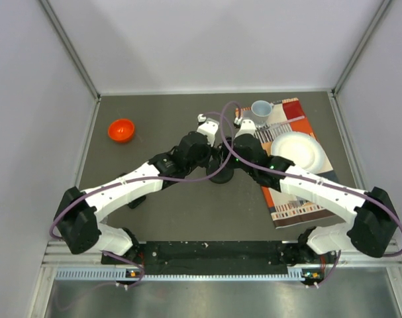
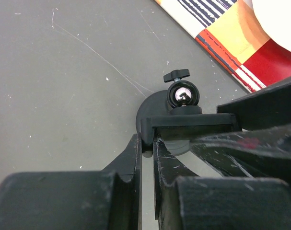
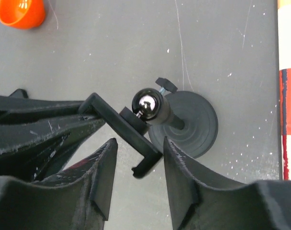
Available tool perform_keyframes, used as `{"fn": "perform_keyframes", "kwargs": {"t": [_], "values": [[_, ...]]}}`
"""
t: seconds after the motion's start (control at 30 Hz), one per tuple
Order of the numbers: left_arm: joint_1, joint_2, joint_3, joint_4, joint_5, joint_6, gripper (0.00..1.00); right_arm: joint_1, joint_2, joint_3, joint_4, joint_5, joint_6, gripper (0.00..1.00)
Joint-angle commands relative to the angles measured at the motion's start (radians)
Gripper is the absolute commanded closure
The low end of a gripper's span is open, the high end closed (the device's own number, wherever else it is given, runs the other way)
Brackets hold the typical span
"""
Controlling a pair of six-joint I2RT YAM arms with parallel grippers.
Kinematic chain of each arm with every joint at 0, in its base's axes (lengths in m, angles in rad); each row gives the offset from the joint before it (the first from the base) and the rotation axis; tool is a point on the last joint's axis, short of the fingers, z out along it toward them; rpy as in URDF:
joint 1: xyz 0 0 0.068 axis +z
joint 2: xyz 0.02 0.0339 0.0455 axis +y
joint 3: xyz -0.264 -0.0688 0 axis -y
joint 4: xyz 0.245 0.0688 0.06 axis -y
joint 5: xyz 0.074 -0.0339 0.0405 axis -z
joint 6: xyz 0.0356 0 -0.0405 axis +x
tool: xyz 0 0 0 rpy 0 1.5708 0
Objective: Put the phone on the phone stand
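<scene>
The phone stand (image 3: pixel 193 125) is black, with a round disc base, a short post, a shiny ball joint (image 3: pixel 147 104) and a flat cradle bar (image 3: pixel 119 125); it stands mid-table (image 1: pixel 220 175). My left gripper (image 2: pixel 147 142) is shut on one end of the cradle bar (image 2: pixel 193 125). The hooked other end of the bar lies between the fingers of my right gripper (image 3: pixel 139 143), which is open and does not clearly touch it. The phone seems to lie partly hidden under my left arm.
A striped placemat (image 1: pixel 290 199) lies at the right with a white plate (image 1: pixel 295 151) and a pale cup (image 1: pixel 261 108) on it. An orange bowl (image 1: pixel 121 130) sits at the back left. Both arms crowd the stand from either side.
</scene>
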Motion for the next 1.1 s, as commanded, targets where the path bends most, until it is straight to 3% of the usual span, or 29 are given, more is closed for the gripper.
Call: {"fn": "perform_keyframes", "kwargs": {"t": [0.0,0.23,0.33,0.4,0.63,0.73,0.77,0.8,0.97,1.07], "values": [[-0.018,-0.028,0.010,0.070,-0.064,-0.040,1.00,0.014,0.041,0.072,0.024,0.049,-0.002,0.65],[-0.037,-0.034,0.017,0.035,-0.253,-0.105,1.00,0.037,0.015,0.036,-0.033,0.153,0.007,0.68],[-0.052,-0.033,0.021,0.026,-0.297,-0.120,1.00,0.037,0.015,0.031,-0.041,0.148,-0.001,0.58],[-0.063,-0.031,0.027,0.026,-0.307,-0.120,1.00,0.038,0.015,0.037,-0.038,0.129,-0.011,0.53],[-0.077,-0.022,0.034,0.026,-0.296,-0.134,1.00,0.037,0.046,0.069,-0.031,0.121,-0.039,0.56],[-0.081,-0.016,0.037,0.024,-0.307,-0.132,1.00,0.038,0.058,0.089,-0.039,0.122,-0.048,0.72],[-0.083,-0.014,0.040,0.021,-0.314,-0.131,1.00,0.037,0.058,0.089,-0.041,0.128,-0.042,0.91],[-0.086,-0.014,0.040,0.019,-0.328,-0.129,1.00,0.037,0.055,0.088,-0.053,0.136,-0.039,0.99],[-0.083,0.007,0.076,-0.071,-0.527,-0.154,1.00,0.038,0.003,0.033,-0.067,0.174,-0.039,1.00],[-0.080,0.013,0.084,-0.089,-0.554,-0.146,1.00,0.030,-0.044,-0.009,-0.068,0.190,-0.054,1.00]]}}
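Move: The phone stand's clamp is between the hands: its left end is already pinched by the left fingers, its middle about 3 cm right and 1 cm back of them, level in height. From the right hand, whose half-open fingers straddle the other end, the middle is roughly 3 cm left and 1 cm ahead. The phone lies some 30 cm left and 8 cm back of the left hand, about 12 cm lower; from the right hand, the cup stands roughly 20 cm ahead and 11 cm right, some 9 cm lower. Keeping its pinch on the left end of the clamp, the left hand swings counter-clockwise about 15 degrees while easing a bit under 2 cm to the left, turning the clamp with it. The right hand stays almost in place at the other end, tilting some 5 degrees, its fingers narrowing, loosening again and at last shutting to pinch the clamp's right end. ##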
